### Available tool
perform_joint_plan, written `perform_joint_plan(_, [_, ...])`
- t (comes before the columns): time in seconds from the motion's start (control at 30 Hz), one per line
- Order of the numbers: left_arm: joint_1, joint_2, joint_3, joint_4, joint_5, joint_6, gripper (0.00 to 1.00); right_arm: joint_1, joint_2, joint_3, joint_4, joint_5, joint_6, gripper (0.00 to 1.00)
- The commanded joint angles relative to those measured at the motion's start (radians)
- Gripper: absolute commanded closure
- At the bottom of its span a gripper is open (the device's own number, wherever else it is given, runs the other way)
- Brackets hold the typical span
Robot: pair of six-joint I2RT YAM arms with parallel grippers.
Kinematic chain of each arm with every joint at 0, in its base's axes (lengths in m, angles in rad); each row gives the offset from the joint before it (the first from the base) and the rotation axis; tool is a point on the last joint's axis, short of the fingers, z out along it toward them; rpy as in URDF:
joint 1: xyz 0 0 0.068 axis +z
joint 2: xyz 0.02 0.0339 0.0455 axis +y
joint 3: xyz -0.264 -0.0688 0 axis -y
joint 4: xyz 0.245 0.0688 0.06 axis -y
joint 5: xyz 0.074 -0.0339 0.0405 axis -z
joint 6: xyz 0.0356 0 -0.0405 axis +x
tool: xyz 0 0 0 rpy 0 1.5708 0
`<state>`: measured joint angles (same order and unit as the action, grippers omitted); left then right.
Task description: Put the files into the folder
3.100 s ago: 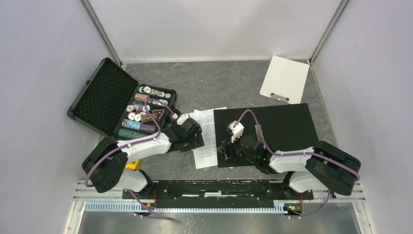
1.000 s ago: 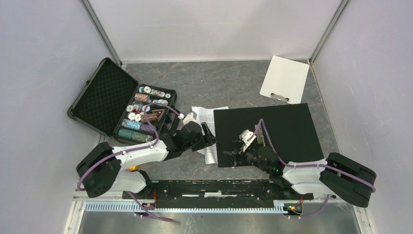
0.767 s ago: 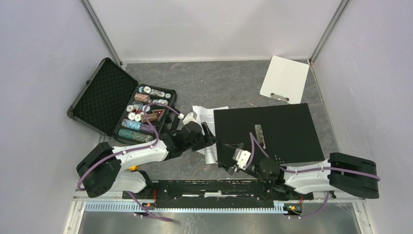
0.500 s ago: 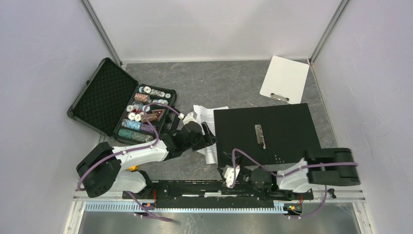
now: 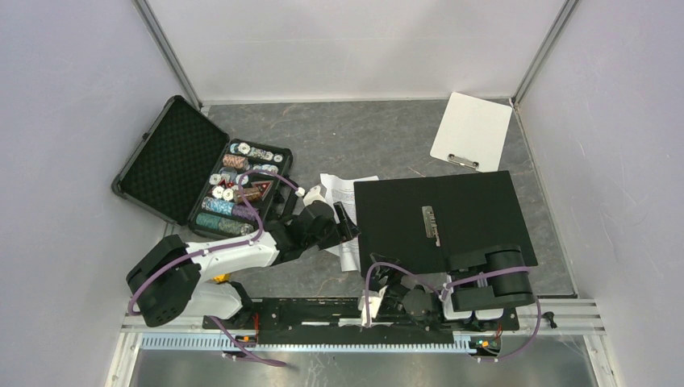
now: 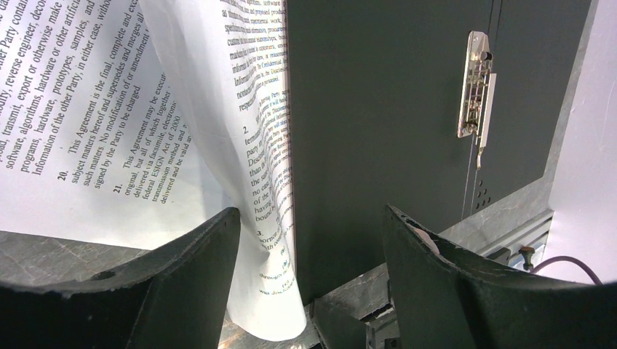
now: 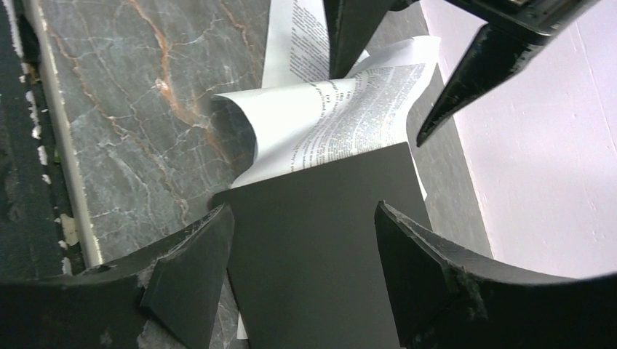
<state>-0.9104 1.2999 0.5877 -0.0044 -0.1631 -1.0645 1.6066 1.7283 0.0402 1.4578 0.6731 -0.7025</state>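
Note:
The folder (image 5: 476,214) lies open and flat, black inside up, with its metal clip (image 5: 430,222) at the spine. The files (image 5: 343,193), white sheets of dense text, lie at its left edge, their right side curled up against it. My left gripper (image 5: 345,219) is open over that curled edge. In the left wrist view the curled sheet (image 6: 265,182) stands between the fingers of the left gripper (image 6: 309,218), beside the folder (image 6: 378,123) and clip (image 6: 476,87). My right gripper (image 5: 377,292) is open and empty, low by the near rail, facing the folder's near-left corner (image 7: 320,247) and the files (image 7: 327,123).
An open black case of chips (image 5: 214,177) stands at the left. A blank white clipboard (image 5: 472,131) lies at the back right. Walls close in three sides. The metal rail (image 5: 323,310) runs along the near edge.
My right arm has drawn back from the folder's near-left part and folded down by the rail. The folder lies uncovered. My left gripper has held still over the last second.

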Motion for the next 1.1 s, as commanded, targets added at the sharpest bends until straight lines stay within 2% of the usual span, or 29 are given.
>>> perform_joint_plan(0.0, [-0.004, 0.014, 0.036, 0.032, -0.007, 0.040, 0.23, 0.006, 0.024, 0.008, 0.206, -0.073, 0.002, 0.23])
perform_joint_plan(0.27, [-0.004, 0.022, 0.037, 0.025, -0.008, 0.032, 0.23, 0.006, 0.088, 0.038, 0.258, -0.151, 0.013, 0.27])
perform_joint_plan(0.67, [-0.004, -0.004, 0.046, -0.027, -0.013, 0.038, 0.23, -0.019, 0.161, 0.056, 0.345, -0.168, -0.044, 0.32])
perform_joint_plan(0.93, [-0.004, -0.034, 0.053, -0.046, -0.010, 0.040, 0.23, -0.049, 0.215, 0.101, 0.385, -0.164, -0.061, 0.47])
perform_joint_plan(1.07, [-0.003, -0.044, 0.057, -0.056, -0.016, 0.041, 0.23, -0.052, 0.257, 0.120, 0.471, -0.117, -0.080, 0.57])
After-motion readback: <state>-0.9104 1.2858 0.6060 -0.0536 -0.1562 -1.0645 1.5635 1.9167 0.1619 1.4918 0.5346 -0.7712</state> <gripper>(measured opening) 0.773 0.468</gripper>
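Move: Low over the folder's near-left part, the right hand has the curled near end of the paper about 6 cm to its left, level with it fore-and-aft and some 3 cm below. The folder's near-left corner is roughly 4 cm to the hand's left and 3 cm back; the metal clip lies about 13 cm to its right and 9 cm ahead. From the left hand, that paper end is some 7 cm back, straight in line and 6 cm lower. Sliding left about 4 cm and sinking some 2 cm, the right hand closes in on the curled paper end beside the folder's corner, drawing slightly back at first, then easing forward again. Its fingers narrow from wide to about half open and come up against the curl. The left hand stays nearly in place, open, one fingertip still resting on the paper. ##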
